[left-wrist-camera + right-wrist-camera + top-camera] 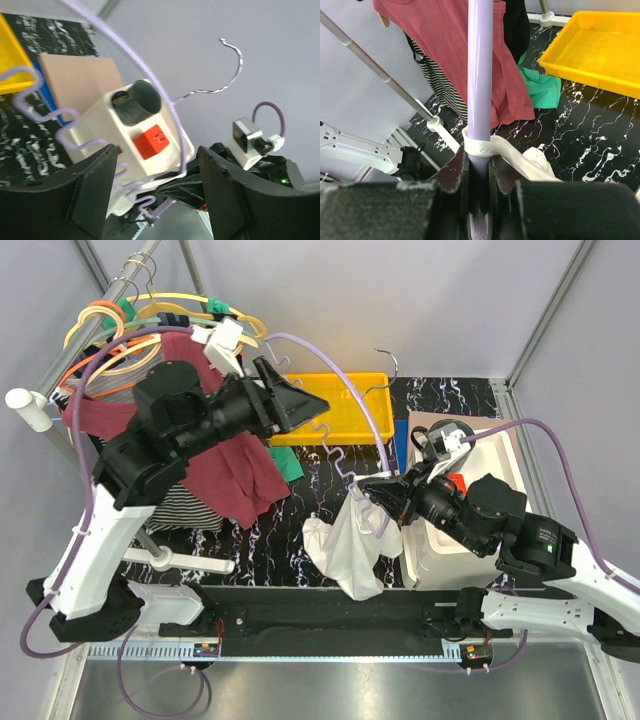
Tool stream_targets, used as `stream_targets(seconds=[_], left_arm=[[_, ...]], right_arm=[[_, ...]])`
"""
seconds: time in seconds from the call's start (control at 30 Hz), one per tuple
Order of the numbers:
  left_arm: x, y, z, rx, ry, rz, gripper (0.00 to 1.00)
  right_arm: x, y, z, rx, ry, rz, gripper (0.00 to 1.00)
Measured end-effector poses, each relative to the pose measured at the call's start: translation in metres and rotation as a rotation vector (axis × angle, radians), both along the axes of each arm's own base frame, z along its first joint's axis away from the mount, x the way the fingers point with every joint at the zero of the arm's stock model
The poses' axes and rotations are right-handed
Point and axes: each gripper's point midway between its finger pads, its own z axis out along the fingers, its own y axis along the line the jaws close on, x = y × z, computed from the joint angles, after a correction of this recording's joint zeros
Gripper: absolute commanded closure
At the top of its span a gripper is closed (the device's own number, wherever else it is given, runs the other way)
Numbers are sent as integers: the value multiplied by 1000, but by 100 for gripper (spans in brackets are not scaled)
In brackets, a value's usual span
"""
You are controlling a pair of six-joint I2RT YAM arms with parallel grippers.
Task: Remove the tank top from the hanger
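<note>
The lilac hanger point(372, 415) with a metal hook point(392, 362) hangs in the air over the middle of the table. A white tank top point(345, 545) droops from its lower end, one strap point(480, 147) looped round the hanger bar point(480, 75). My right gripper point(480, 170) is shut on that bar just below the strap, and in the top view the right gripper point(385, 498) sits at the hanger's lower end. My left gripper point(305, 405) stands open beside the hanger's wavy edge. In the left wrist view, the left gripper point(156, 165) has its jaws wide, with the hanger point(170, 102) beyond them, untouched.
A garment rack point(120, 285) at the back left carries coloured hangers, a maroon shirt point(225, 475) and a striped garment point(185, 512). A yellow bin point(330, 405) stands at the back, with a green cloth point(542, 87) near it. A white box point(125, 145) holds a red cube point(151, 141) and a dark cup point(137, 102).
</note>
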Motion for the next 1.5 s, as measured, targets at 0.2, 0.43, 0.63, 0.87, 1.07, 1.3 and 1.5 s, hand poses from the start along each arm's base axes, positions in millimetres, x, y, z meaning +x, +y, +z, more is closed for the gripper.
stream_targets(seconds=[0.2, 0.43, 0.63, 0.87, 1.07, 1.3, 1.5], left_arm=[[-8, -43, -3, -21, 14, -98, 31], [0, -68, -17, 4, 32, -109, 36], [19, -78, -35, 57, 36, -73, 41], [28, -83, -43, 88, 21, -60, 75], [26, -90, -26, 7, 34, -63, 100], [26, -91, -20, 20, -31, -72, 100], [40, -84, -20, 72, -138, -33, 100]], right_arm=[[0, 5, -3, -14, 3, 12, 100], [1, 12, -10, -39, 11, 22, 100], [1, 14, -12, -44, 13, 27, 100], [0, 22, -9, -37, -1, 56, 100], [5, 31, -7, -23, -3, 50, 89], [-2, 33, -2, -5, -12, 92, 43], [-10, 15, 7, 25, -14, 92, 21]])
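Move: About 12 cm to the right of the open left hand, 2 cm ahead and 2 cm below it, is the neck of the lilac hanger, where the bar meets the metal hook. The yellow tray lies roughly 8 cm ahead of that hand, 5 cm right and 28 cm below. From the right hand, shut on the hanger's lower end, the neck is some 11 cm ahead, 4 cm left and 8 cm up; the white tank top hangs 5 cm left, 1 cm ahead and 13 cm below, the mug 10 cm ahead, 11 cm right and 15 cm below. Reaching about 9 cm to the right and some 4 cm forward with a slight dip, the left hand takes the bar between its fingers and shuts them on it beside the hook. The right hand, still gripping the hanger's end, eases it 3 cm left to meet them, then opens, lets go and starts drawing back right. ##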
